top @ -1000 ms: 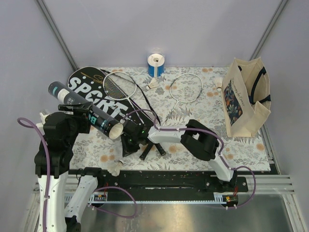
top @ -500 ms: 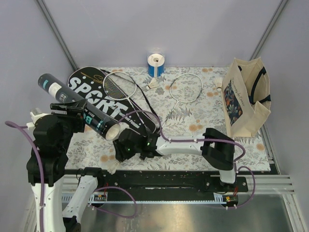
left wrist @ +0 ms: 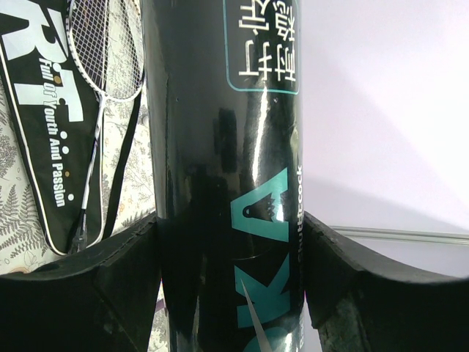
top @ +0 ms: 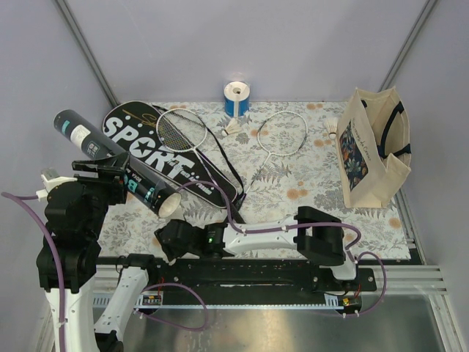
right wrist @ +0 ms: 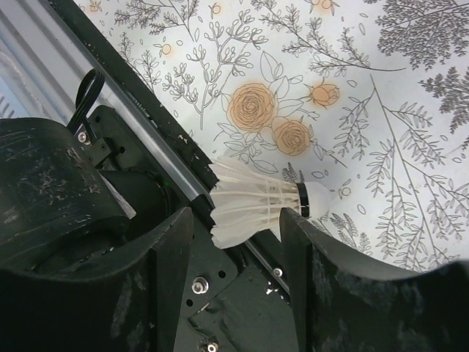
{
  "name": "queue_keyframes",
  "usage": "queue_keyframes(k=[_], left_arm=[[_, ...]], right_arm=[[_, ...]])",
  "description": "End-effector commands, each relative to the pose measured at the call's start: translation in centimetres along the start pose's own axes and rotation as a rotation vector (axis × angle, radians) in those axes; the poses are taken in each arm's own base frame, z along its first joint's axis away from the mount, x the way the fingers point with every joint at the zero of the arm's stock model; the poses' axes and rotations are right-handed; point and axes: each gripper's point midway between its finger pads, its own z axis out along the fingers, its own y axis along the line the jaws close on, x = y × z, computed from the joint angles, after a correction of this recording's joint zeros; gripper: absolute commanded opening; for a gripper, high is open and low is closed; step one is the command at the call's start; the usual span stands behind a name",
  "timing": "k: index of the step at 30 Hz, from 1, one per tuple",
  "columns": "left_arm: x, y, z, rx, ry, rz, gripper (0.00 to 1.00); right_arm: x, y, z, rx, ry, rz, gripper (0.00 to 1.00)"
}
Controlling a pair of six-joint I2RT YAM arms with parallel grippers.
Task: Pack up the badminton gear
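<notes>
My left gripper point(top: 121, 180) is shut on the black cylindrical tube point(top: 110, 161) and holds it tilted above the table's left side, open end point(top: 170, 206) toward the middle. The tube fills the left wrist view point(left wrist: 227, 147) between the fingers point(left wrist: 80, 279). My right gripper point(right wrist: 238, 235) is open at the table's near edge, its jaws above a white feather shuttlecock point(right wrist: 264, 209) that lies on the cloth. In the top view the right gripper point(top: 167, 246) hides that shuttlecock. One racket point(top: 179, 128) lies on the black SPORT cover point(top: 157, 150). The other racket point(top: 282, 132) lies mid-table.
Two more shuttlecocks lie at the back, one in the middle point(top: 233, 128) and one by the bag point(top: 332, 128). A blue-and-white roll point(top: 236, 99) stands at the back. A cream tote bag point(top: 374, 147) stands at the right. The black base rail point(right wrist: 220, 293) runs under the right gripper.
My right arm has swung left and toward the near edge, bringing its open jaws over the shuttlecock. My left arm has drawn the tube a little left and up.
</notes>
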Motion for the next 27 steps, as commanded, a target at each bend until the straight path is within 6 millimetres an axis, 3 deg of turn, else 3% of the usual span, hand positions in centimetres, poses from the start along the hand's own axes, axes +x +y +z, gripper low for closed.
queue_keyframes(k=[1,7,10,16,21,27], left_arm=[[-0.4,-2.4,-1.3,0.098,-0.007,-0.006,0.21],[-0.4,-2.0,-1.2,0.091,-0.011,-0.008,0.21],[-0.2,-1.4,-0.8,0.078,-0.003,-0.019,0.21],[0.3,-1.0,-0.1,0.068,0.014,-0.023,0.21],[0.3,-0.9,0.2,0.061,0.012,-0.023,0.21],[0.6,-0.2,0.9,0.045,0.021,-0.025,0.21]], right_arm=[[-0.8,1.1,0.6,0.040,-0.051,-0.020,0.60],[0.9,1.3,1.3,0.082,-0.024,-0.050,0.62],[1.5,0.2,1.8,0.153,-0.020,-0.085,0.64],[0.8,-1.9,1.3,0.281,-0.051,-0.148,0.62],[-0.4,-3.5,0.0,0.342,-0.099,-0.186,0.52],[0.2,-4.2,0.3,0.353,-0.104,-0.217,0.32]])
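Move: The shuttlecock lies on its side just under the open right fingers, roughly 2 cm to their left, 1 cm ahead and 7 cm below, its skirt over the table's front edge. The tube's open end hangs some 18 cm above the right hand, 4 cm ahead and 5 cm right. The crossed racket handles are about 20 cm right, 9 cm ahead and 9 cm below. From the left hand, already gripping the tube, the shuttlecock is about 8 cm back, 4 cm right and 35 cm below. Dip the right gripper about 4 cm onto the shuttlecock's skirt, easing slightly back and left first, then sweep it forward and right some 4 to 5 cm at nearly level height. Swing the fingertips about 20 degrees from left towards forward, a little steeper, and close them part way on the feathers late in the sweep. Keep the left grip on the tube, lowering it about 2 cm. ##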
